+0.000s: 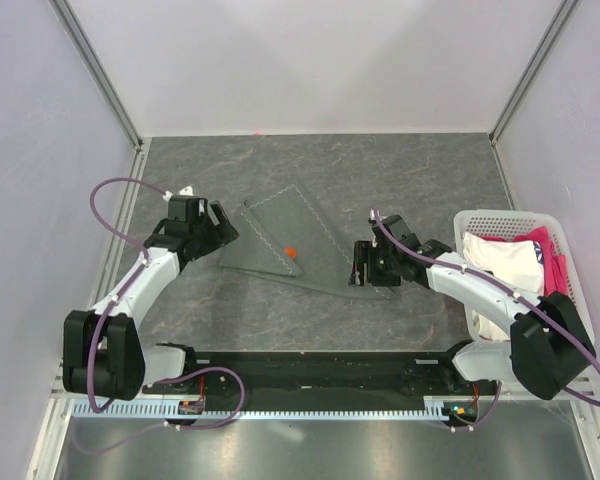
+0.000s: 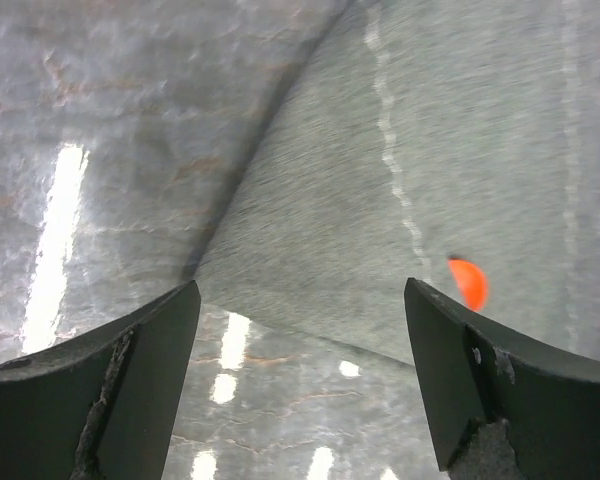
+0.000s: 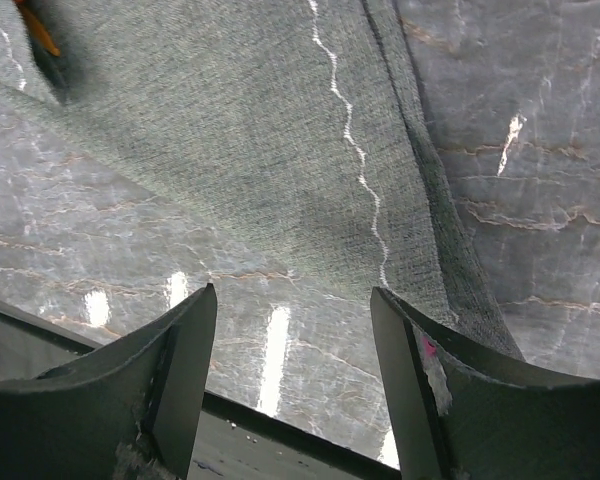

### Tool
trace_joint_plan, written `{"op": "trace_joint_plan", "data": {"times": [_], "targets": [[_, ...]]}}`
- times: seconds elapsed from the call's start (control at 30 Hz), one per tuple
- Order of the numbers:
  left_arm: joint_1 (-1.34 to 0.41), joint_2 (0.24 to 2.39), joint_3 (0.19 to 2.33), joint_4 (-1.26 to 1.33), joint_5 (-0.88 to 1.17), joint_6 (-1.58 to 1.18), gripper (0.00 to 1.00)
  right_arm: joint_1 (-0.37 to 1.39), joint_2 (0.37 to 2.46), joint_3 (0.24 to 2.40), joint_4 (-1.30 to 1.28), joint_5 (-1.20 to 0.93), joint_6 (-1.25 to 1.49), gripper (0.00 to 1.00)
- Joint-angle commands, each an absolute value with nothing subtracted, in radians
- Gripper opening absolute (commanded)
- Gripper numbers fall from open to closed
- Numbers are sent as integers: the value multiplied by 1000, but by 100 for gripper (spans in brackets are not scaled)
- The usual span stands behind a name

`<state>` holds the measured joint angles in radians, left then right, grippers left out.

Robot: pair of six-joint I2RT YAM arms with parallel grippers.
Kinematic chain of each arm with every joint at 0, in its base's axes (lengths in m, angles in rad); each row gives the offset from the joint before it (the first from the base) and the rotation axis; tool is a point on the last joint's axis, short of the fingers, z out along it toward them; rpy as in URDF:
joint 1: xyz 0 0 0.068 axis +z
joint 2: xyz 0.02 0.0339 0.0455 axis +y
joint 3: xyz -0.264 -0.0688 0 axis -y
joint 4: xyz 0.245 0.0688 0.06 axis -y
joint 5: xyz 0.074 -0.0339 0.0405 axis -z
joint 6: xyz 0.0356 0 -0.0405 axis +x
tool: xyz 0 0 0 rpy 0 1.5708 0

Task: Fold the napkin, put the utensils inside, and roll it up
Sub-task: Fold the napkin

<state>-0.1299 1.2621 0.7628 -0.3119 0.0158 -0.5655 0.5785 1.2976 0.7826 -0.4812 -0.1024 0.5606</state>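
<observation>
The dark grey napkin (image 1: 285,238) lies folded on the table between my two arms, its left corner turned in and its pale stitched hem showing. Only a small orange tip of the utensils (image 1: 291,251) pokes out near its front edge; the rest is hidden under the cloth. My left gripper (image 1: 221,226) is open just off the napkin's left corner with nothing between its fingers. In the left wrist view the napkin (image 2: 380,190) and the orange tip (image 2: 467,282) lie just beyond the gripper (image 2: 300,345). My right gripper (image 1: 360,263) is open at the napkin's right corner, and the right wrist view shows the cloth (image 3: 240,140) beyond the empty gripper (image 3: 292,345).
A white basket (image 1: 510,214) holding white and pink fabrics stands at the right edge beside the right arm. The black base rail (image 1: 310,370) runs along the near edge. Pale walls enclose the table at the back and sides.
</observation>
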Motion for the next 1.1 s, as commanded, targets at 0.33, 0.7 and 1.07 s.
{"op": "trace_joint_plan", "data": {"times": [0.33,0.7,1.07], "targets": [[-94,1226,1034,-477,117,-379,92,577,1335,712,-463,-8,601,71],[-69,1261,1071,-477,129,-342,92,575,1371,643,-411,15,617,71],[-63,1261,1045,-465,140,-308,93,575,1224,750,-541,35,609,72]]}}
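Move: The napkin's right-hand corner lies just under the right gripper: about 4 cm nearer the base, 6 cm to the right and 6 cm below. The orange utensil head peeks out about 14 cm left of this hand and 5 cm ahead, and the tip of the folded-over flap is some 11 cm left and level with it. From the left gripper, that same corner is roughly 34 cm right, 13 cm back and 8 cm down. Lower the right gripper about 5 cm with its fingers kept open, easing it a little right and back so the fingertips come down at the napkin's right corner, the right-hand finger touching the cloth by the seam's end. Meanwhile lift the open left gripper some 8 cm, slightly forward, clear of the finished left fold, then hold it there. ##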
